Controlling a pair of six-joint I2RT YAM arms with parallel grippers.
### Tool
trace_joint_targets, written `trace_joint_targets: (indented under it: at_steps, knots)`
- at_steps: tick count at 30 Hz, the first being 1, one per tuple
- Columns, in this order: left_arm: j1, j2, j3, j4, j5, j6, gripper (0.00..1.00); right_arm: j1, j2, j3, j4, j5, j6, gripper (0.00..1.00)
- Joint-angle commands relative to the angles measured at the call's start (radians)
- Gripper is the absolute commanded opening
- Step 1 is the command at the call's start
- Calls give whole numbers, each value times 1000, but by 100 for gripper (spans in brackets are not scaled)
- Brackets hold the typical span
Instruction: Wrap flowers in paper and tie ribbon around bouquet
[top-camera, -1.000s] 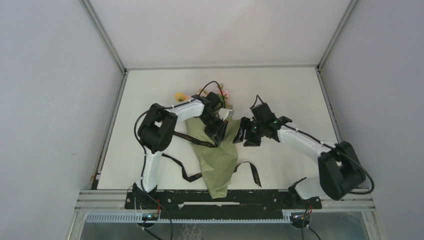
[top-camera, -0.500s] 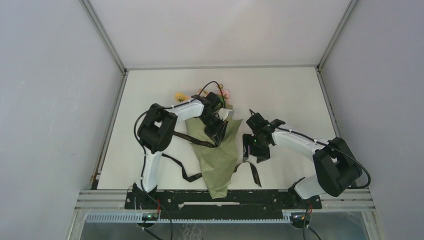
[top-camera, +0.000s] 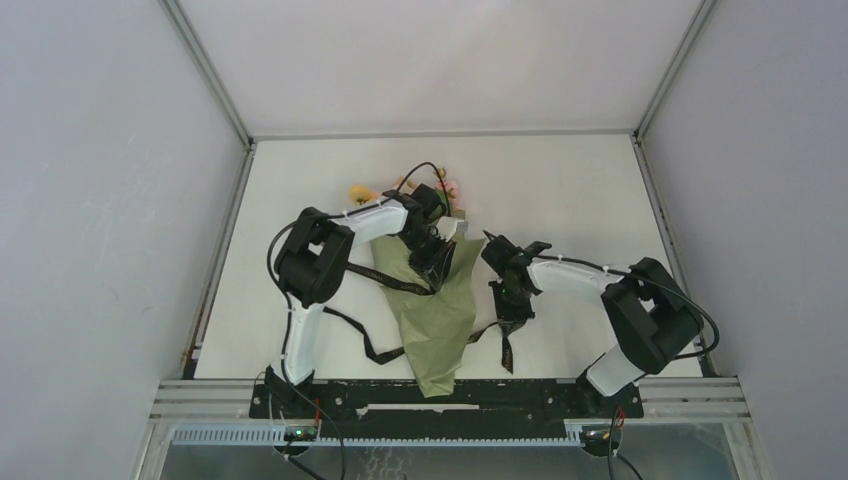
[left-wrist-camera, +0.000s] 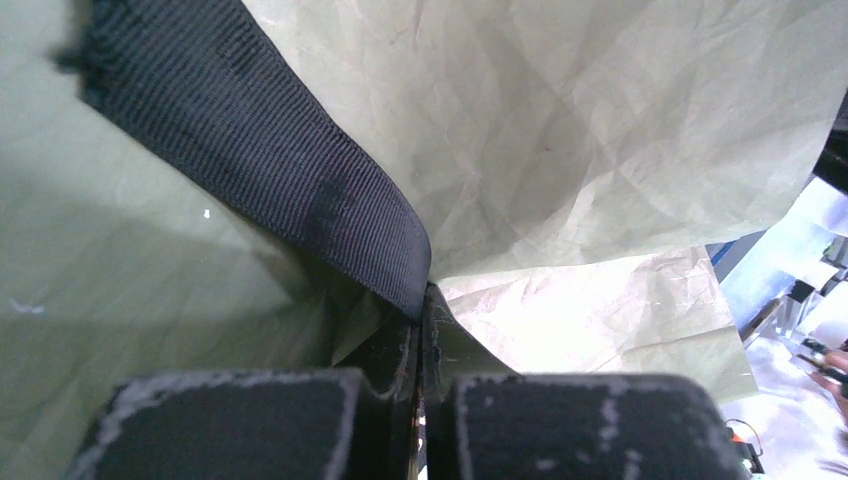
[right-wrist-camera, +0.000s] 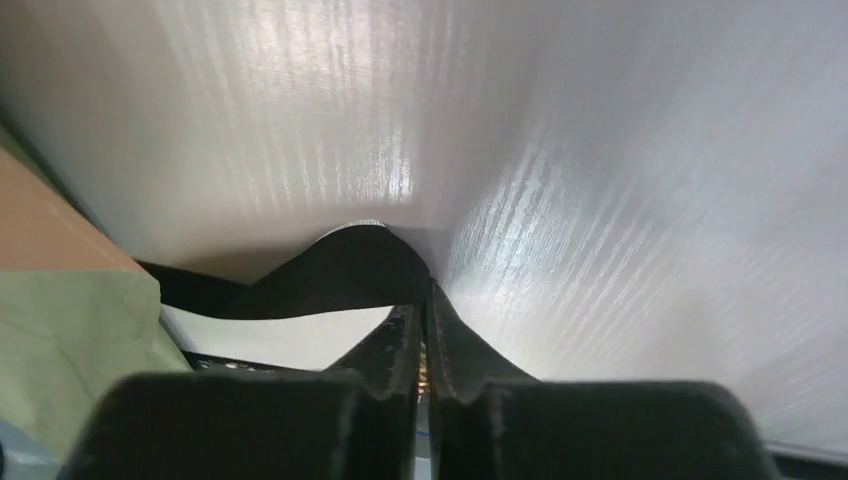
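Observation:
The bouquet lies in the middle of the table, an olive-green paper (top-camera: 440, 325) cone with its tip toward the near edge. Yellow and pink flowers (top-camera: 362, 193) stick out at its far end. The black ribbon (top-camera: 376, 351) passes under the cone and comes out on both sides, its left end brought back over the paper. My left gripper (top-camera: 436, 264) rests on the upper cone, shut on the ribbon (left-wrist-camera: 250, 150) over the creased paper (left-wrist-camera: 600, 130); its tips (left-wrist-camera: 425, 300) meet. My right gripper (top-camera: 511, 312) points down at the ribbon's right tail (top-camera: 505, 348). It (right-wrist-camera: 427, 295) is shut on the ribbon (right-wrist-camera: 340, 275) just above the white table.
The table (top-camera: 580, 190) is walled by grey panels on the left, right and back. A black metal rail (top-camera: 450, 395) runs along the near edge under both arm bases. A black cable (top-camera: 420, 172) loops above the left wrist, near the flowers.
My right gripper swung from beside the paper toward the near edge, came down on the ribbon's right tail and shut on it. The left arm and the bouquet stayed still.

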Motion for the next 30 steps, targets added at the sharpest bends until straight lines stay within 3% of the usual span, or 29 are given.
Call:
trace_joint_targets:
  at_steps: [1,4,10,13,18,23,27,30]
  knots:
    - [-7,-28,-35,26,-90,30,0,-51,-44,0,69,115,21,0]
    - [-7,-34,-29,24,-111,38,0,-222,-173,1,94,159,10,0]
    - [-6,-52,-27,23,-142,55,0,-816,-605,60,222,22,16,0]
    - [-7,-50,-22,14,-144,62,0,-904,-703,215,227,54,2,0]
    - [-7,-45,-8,10,-141,65,0,-764,-704,403,287,50,-30,0]
    - [-7,-46,-8,11,-134,65,0,-309,-633,424,464,47,-126,0]
    - [1,-55,-2,1,-106,67,0,-135,-484,428,571,-200,-147,0]
    - [12,-69,-1,10,-76,56,0,-54,-387,386,599,-284,-144,0]
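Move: The ribbon's right strand already lies between the right fingertips as they close, just above the table. The paper-wrapped stems run about 15 cm to their left and 3 cm farther out; the flower heads are some 28 cm ahead and 12 cm left. The left fingers still pinch the ribbon on the paper; from them, the strand at the right fingertips lies roughly 8 cm back and 15 cm right, about level. The right fingers finish closing on the ribbon, carry it forward-right, up nearly 40 cm, then sweep left. ##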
